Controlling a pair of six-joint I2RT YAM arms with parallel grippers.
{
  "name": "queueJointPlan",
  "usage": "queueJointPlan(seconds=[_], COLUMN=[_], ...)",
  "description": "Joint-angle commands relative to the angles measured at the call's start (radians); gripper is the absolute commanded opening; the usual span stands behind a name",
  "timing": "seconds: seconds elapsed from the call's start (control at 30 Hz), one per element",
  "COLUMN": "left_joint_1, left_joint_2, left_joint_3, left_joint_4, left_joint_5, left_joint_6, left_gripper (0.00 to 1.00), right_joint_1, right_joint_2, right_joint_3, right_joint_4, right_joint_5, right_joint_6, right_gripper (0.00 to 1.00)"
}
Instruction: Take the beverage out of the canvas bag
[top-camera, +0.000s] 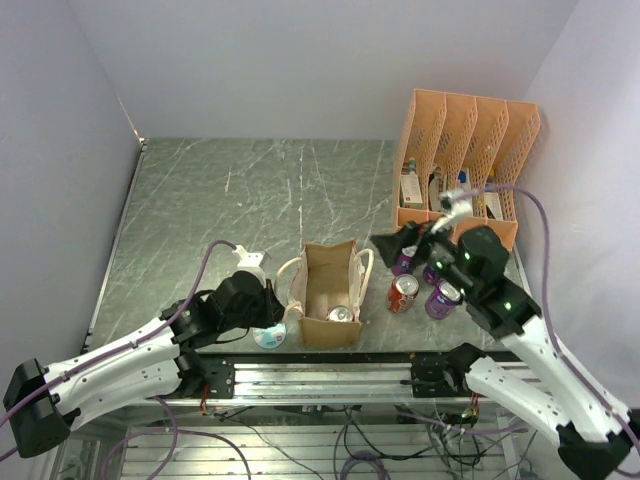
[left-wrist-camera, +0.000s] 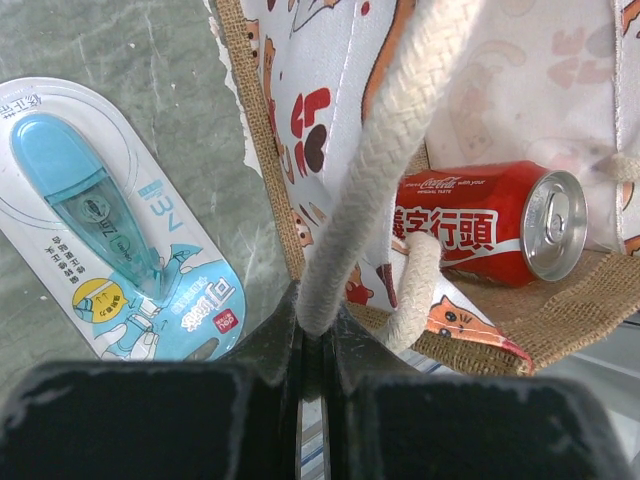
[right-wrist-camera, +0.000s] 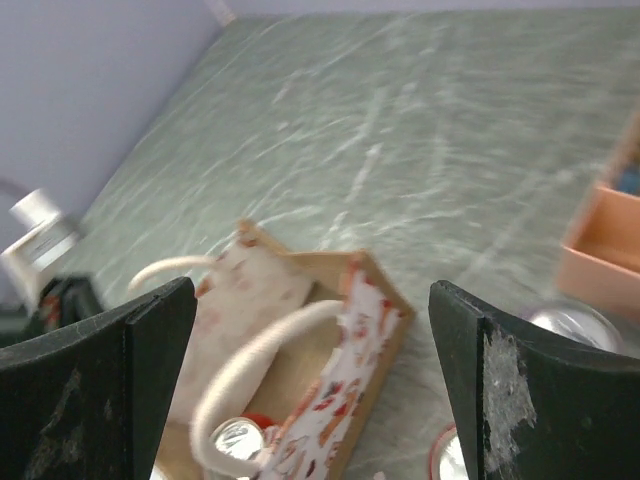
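The canvas bag (top-camera: 318, 272) stands open near the table's front edge, between the two arms. A red cola can (top-camera: 341, 314), the beverage, is in its near right corner. In the left wrist view the can (left-wrist-camera: 490, 222) stands upright by the bag's near burlap wall. My left gripper (left-wrist-camera: 318, 318) is shut on the bag's left cream rope handle (left-wrist-camera: 385, 160), at the bag's left side (top-camera: 280, 300). My right gripper (top-camera: 400, 245) hovers wide open above and right of the bag, with nothing between its fingers. From it I look down into the bag (right-wrist-camera: 350, 310) at the can top (right-wrist-camera: 232, 440).
A red can (top-camera: 403, 293) and three purple cans (top-camera: 442, 298) stand right of the bag, under the right arm. An orange file organizer (top-camera: 465, 150) sits at the back right. A blue correction-tape pack (left-wrist-camera: 120, 230) lies left of the bag.
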Motion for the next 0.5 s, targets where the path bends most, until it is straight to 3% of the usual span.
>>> queueJointPlan(seconds=[0.0, 0.13, 0.47], left_joint_1=[0.003, 0.002, 0.003], left_joint_2=[0.008, 0.01, 0.014], left_joint_3=[0.013, 0.015, 0.019], left_joint_4=[0.027, 0.023, 0.018], left_joint_5=[0.023, 0.021, 0.017], left_joint_6=[0.009, 0.008, 0.008], left_gripper=[0.07, 0.07, 0.07], right_joint_1=[-0.001, 0.024, 0.316], right_joint_2=[0.209, 0.388, 0.626], right_joint_3=[0.144, 0.231, 0.324], right_joint_4=[0.058, -0.034, -0.268], right_joint_5=[-0.49, -0.634, -0.327], right_joint_6=[-0.182, -0.199, -0.303], right_gripper=[1.0, 1.0, 1.0])
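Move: Down in the canvas bag, the last beverage can stands some 9 cm back and 10 cm to the left of the right hand, and about 22 cm below it. The red can outside is roughly 4 cm back and 5 cm to the right of that hand, and the near purple can about 5 cm back and 14 cm to the right, both equally low. From the left hand the bag's can lies about level in reach, 14 cm to the right and 5 cm down. Swinging left about 14 cm from above the loose cans to over the open bag, the empty right hand first goes nearly level, then sinks some 7 cm and draws back about 5 cm towards the can inside. Its wrist turns counter-clockwise roughly 40 degrees and tips the fingers further down, jaws staying wide open; the left hand stays put and keeps its pinch on the bag's handle. ##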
